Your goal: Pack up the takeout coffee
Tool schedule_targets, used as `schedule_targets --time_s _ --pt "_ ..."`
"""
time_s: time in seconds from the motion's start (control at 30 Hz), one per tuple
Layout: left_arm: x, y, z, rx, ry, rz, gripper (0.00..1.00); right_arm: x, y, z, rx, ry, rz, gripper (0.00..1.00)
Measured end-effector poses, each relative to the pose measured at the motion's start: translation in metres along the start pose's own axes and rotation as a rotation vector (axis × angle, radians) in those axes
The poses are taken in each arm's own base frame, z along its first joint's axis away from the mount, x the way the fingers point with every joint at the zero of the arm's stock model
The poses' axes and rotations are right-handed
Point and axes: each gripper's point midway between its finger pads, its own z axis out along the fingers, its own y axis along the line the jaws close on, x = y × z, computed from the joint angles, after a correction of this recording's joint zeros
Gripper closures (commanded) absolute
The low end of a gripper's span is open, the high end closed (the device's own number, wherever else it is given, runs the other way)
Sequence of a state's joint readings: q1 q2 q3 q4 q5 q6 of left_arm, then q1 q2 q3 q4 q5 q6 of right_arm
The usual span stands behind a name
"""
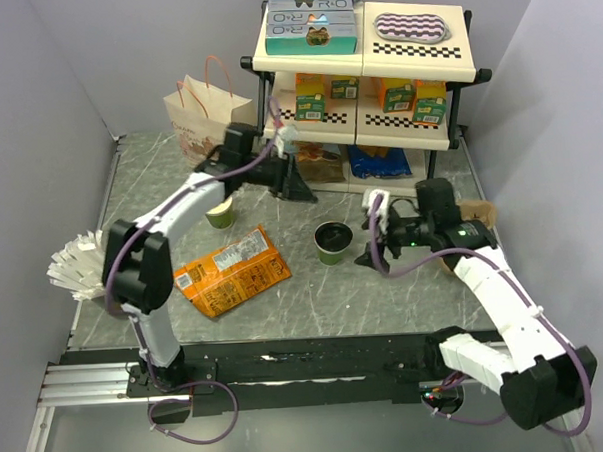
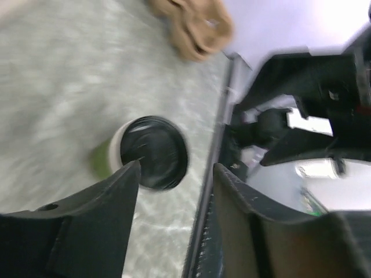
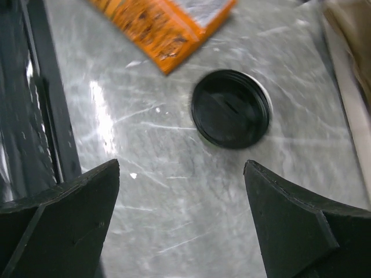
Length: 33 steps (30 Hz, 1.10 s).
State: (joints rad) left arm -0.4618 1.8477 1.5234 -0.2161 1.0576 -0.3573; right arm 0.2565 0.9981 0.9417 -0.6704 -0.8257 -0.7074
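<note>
The takeout coffee, a small dark green cup with a black lid, stands upright on the marble tabletop in front of the shelf. My right gripper is just right of it, open and empty. In the right wrist view the lid lies ahead of the wide-open gripper, apart from both fingers. My left gripper hovers behind and left of the cup, near the shelf's foot. Its jaws are apart with nothing between them, and the blurred cup shows past the left finger.
A paper bag stands at the back left beside a three-tier shelf of boxes and bags. A lidless green cup and an orange snack bag lie left of the coffee. White fanned paper sits at the left edge and a brown item at the right.
</note>
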Motion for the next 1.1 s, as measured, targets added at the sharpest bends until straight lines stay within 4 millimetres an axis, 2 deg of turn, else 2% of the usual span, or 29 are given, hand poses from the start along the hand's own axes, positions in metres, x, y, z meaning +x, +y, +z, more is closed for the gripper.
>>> schedule_targets --time_s 0.1,0.23,0.43,0.63,1.1 --pt "-0.012 0.008 -0.033 -0.11 -0.047 0.045 0.39 0.003 0.007 0.013 -0.073 0.043 -0.145 0.18" --pt "-0.021 0.016 -0.073 -0.237 -0.086 0.093 0.4 0.01 0.004 0.029 -0.132 0.103 -0.275 0.25" --pt "-0.024 0.017 -0.104 -0.343 -0.109 0.144 0.4 0.016 -0.008 0.044 -0.185 0.165 -0.362 0.36" --pt "-0.021 0.01 -0.113 -0.378 -0.112 0.18 0.4 0.023 -0.014 0.057 -0.261 0.227 -0.403 0.42" --pt "-0.015 0.02 -0.118 -0.417 -0.104 0.174 0.4 0.052 -0.007 0.07 -0.379 0.341 -0.44 0.5"
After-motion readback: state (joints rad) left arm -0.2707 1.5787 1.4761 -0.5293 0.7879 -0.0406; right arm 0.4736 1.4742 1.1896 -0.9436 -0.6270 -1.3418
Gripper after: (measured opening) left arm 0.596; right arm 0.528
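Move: The black lid lies loosely on the nearer paper cup, about 7 cm to the left of the right hand, 6 cm ahead and some 10 cm below it. From the left hand, just off it, the lid is roughly 9 cm to the right, 5 cm back and 12 cm down, while the open second cup stands about 19 cm left and 5 cm ahead. The orange chip bag lies flat some 24 cm left of the lid and 2 cm nearer the base. The lid on the near cup is approached by the right hand, which sinks about 8 cm while edging left and a little forward, turning some 30 degrees counter-clockwise and tipping its fingers steeply down; they narrow to about half open, one tip coming over the lid's rim, touch unclear. Empty and still open, the left hand backs off about 11 cm to the left, slightly forward and up. ##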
